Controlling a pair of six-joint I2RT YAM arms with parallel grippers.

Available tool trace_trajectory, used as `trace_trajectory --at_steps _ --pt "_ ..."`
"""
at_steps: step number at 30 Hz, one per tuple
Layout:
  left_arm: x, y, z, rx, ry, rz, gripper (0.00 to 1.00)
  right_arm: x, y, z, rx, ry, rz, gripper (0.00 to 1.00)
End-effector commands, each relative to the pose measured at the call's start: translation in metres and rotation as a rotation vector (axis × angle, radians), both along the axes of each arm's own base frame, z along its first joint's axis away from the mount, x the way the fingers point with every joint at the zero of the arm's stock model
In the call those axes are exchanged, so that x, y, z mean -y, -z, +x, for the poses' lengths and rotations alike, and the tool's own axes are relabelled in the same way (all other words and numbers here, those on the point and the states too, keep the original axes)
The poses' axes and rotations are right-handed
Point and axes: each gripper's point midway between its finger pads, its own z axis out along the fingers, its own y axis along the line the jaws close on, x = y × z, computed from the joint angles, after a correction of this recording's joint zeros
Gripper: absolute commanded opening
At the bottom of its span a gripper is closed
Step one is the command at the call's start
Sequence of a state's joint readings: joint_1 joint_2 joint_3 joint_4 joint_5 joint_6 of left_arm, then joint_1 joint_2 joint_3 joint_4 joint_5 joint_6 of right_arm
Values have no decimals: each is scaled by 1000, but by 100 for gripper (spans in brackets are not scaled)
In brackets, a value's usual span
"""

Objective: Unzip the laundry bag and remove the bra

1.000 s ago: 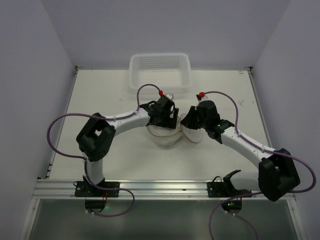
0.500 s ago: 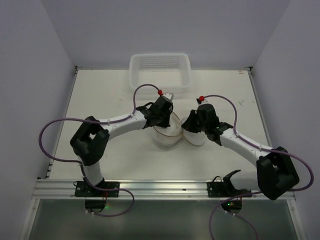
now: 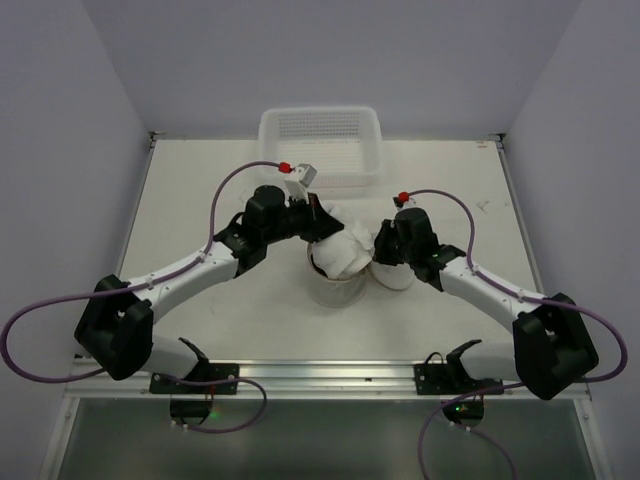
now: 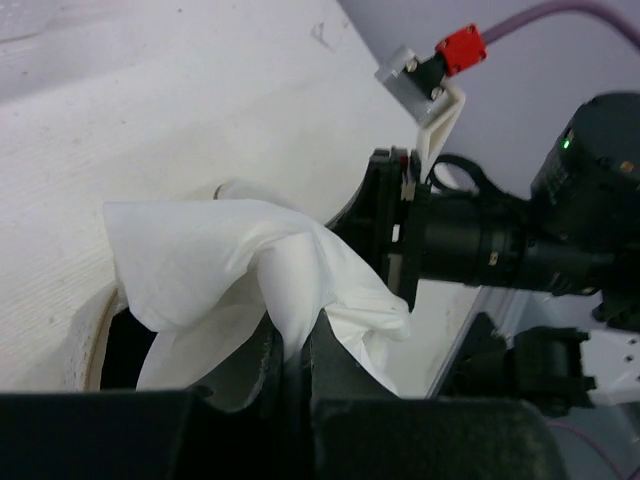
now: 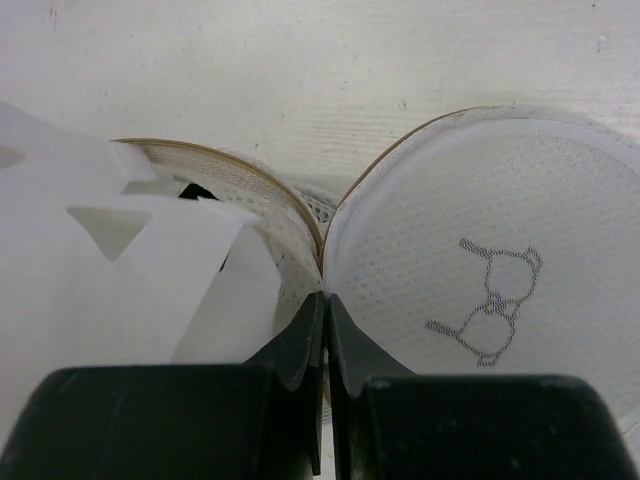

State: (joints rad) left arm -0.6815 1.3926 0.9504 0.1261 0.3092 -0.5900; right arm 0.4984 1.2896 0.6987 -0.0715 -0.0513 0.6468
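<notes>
The laundry bag (image 3: 333, 288) stands open at mid-table, its round lid (image 3: 392, 276) flipped to the right. The lid's mesh face with the bra icon (image 5: 498, 290) fills the right wrist view. My left gripper (image 3: 318, 216) is shut on the white bra (image 3: 342, 248) and holds it above the bag's mouth. In the left wrist view the bra (image 4: 230, 260) bunches between the closed jaws (image 4: 292, 350), with part of it still hanging into the bag (image 4: 88, 340). My right gripper (image 3: 378, 252) is shut on the bag's rim where lid and body meet (image 5: 326, 300).
A white perforated plastic basket (image 3: 320, 135) stands at the table's far edge, just behind my left gripper. The right arm's wrist (image 4: 500, 240) is close in front of the left gripper. Grey walls close in the table on both sides.
My left arm has swung back to the left and lifted, drawing the white bra up out of the bag. My right gripper has kept its hold on the bag's rim.
</notes>
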Motion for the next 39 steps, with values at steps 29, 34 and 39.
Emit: trace_trajectory --at_steps 29,34,39 --pt "-102 -50 320 250 -556 -33 0 -21 -10 10 -7 -89 21 0" --pt "-119 7 358 190 -599 11 5 -24 -15 15 -3 -97 21 0" --pt "-131 32 371 177 -589 75 68 -24 -19 19 9 -102 7 0"
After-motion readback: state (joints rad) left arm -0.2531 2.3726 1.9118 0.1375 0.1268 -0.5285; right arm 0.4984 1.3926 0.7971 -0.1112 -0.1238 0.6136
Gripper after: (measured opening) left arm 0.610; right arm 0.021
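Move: The basket's middle lies about 35 cm ahead of the left hand, which already holds the white cloth, some 4 cm to its left and 16 cm lower. The open laundry bag is below that hand, about 3 cm back and 16 cm down, with its lid some 17 cm to the hand's right and 3 cm back. From the right hand, the basket is about 38 cm ahead, 17 cm left and 5 cm lower. Left hand arcs up, forward-left some 35 cm, then down over the basket and opens; right keeps pinching bag. ##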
